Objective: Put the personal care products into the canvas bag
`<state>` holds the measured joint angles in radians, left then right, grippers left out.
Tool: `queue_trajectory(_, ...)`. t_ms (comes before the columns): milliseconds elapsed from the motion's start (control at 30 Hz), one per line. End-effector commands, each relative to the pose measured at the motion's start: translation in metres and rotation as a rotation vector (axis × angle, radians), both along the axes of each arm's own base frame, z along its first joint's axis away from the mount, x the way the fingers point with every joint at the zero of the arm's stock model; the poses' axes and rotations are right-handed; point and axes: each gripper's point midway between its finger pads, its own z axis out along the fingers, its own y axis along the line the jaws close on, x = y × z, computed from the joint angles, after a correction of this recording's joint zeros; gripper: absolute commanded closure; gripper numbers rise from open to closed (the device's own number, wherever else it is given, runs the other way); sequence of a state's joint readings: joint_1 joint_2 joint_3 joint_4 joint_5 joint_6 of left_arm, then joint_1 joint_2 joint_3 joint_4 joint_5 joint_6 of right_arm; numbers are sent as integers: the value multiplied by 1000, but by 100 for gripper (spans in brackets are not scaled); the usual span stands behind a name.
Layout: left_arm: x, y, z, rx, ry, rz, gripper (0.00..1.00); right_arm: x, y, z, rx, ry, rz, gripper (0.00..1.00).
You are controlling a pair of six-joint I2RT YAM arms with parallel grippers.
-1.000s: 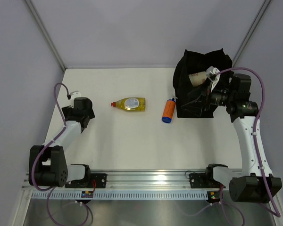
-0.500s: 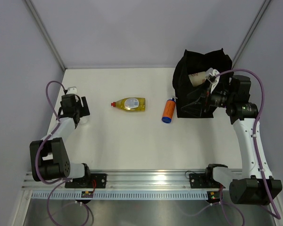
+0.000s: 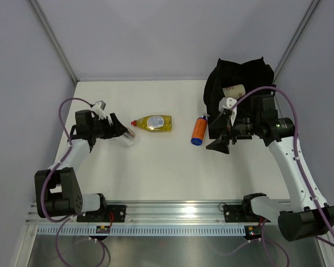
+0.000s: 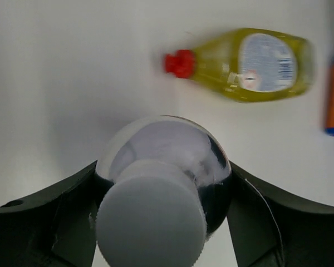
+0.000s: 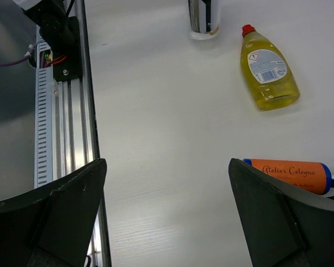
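My left gripper (image 3: 112,129) is shut on a grey bottle (image 3: 126,137) with a pale round end, which fills the left wrist view (image 4: 162,189) end-on between both fingers. The clear yellow bottle (image 3: 154,122) with a red cap lies on the table just right of it (image 4: 250,64). The orange bottle (image 3: 199,130) with a blue cap lies beside the black canvas bag (image 3: 220,78). A cream bottle (image 3: 234,90) shows inside the bag. My right gripper (image 3: 217,146) hangs open and empty in front of the bag, over bare table (image 5: 167,167) with the orange bottle (image 5: 289,175) by its right finger.
An aluminium rail (image 3: 167,214) with both arm bases runs along the near table edge and shows at the left of the right wrist view (image 5: 61,111). Grey walls close the table at the back and sides. The right wrist view also catches the held grey bottle (image 5: 203,16) and the yellow bottle (image 5: 270,69).
My left gripper closed on the grey bottle and swung right toward the yellow bottle. My right gripper started over the front of the bag and moved left and nearer, staying open.
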<state>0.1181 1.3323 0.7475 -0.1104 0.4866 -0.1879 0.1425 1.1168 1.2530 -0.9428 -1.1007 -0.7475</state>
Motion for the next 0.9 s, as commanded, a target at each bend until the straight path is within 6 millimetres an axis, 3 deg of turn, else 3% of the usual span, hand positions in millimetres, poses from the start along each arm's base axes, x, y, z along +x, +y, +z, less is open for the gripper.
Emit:
queue_trajectory(0,-27,-90,111,-329,-264,-373,100,2,13,-19,-93,-14,37,0)
queue_trajectory(33,-35,-100,125,-374,-281,-391,100,-7,26,-28,-105,40,56,0)
queue_trajectory(67,-50,-120,123,-408,-256,-438,100,13,31,-31,-139,-8,-20,1)
queue_trajectory(100,-56,-128,127,-436,-251,-448,100,19,38,-35,-155,-13,-54,1)
queue_trajectory(133,-56,-136,142,-505,-270,-427,100,22,46,-46,-173,2,-86,0)
queue_trajectory(267,-72,-173,163,-708,-233,-382,100,45,101,-37,-107,-45,-292,1)
queue_trajectory(400,-74,-197,179,-804,-188,-359,100,68,124,-30,-68,-62,-434,1)
queue_trajectory(467,-75,-208,188,-815,-179,-369,100,68,133,-25,-66,-54,-412,1)
queue_trajectory(600,-77,-221,198,-823,-167,-405,100,56,150,-43,-90,17,-347,1)
queue_trajectory(867,-83,-231,214,-869,-170,-450,100,55,153,-76,-144,33,-332,1)
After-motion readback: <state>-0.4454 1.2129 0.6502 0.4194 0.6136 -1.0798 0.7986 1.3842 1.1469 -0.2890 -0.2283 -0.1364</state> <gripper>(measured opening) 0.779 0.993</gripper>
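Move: Over the left half of the table, the left gripper already holds the silver shampoo bottle near its cap; the open right gripper waits about 45 cm to its right, 13 cm nearer the base and 18 cm higher. From the right hand, the bottle's middle lies some 41 cm left, 14 cm ahead and 22 cm below. The yellow bottle lies 8 cm ahead and 13 cm right of the left hand, the orange bottle 17 cm ahead and 3 cm left of the right hand. Swinging the shampoo bottle across to its partner, the left hand goes about 22 cm right while rising and drawing back, rolling its left side down some 40 degrees with its grip kept. The right hand comes to meet it, going left, down and then a little forward, turning slightly clockwise, its wide-open fingers ending either side of the bottle's body without closing. ##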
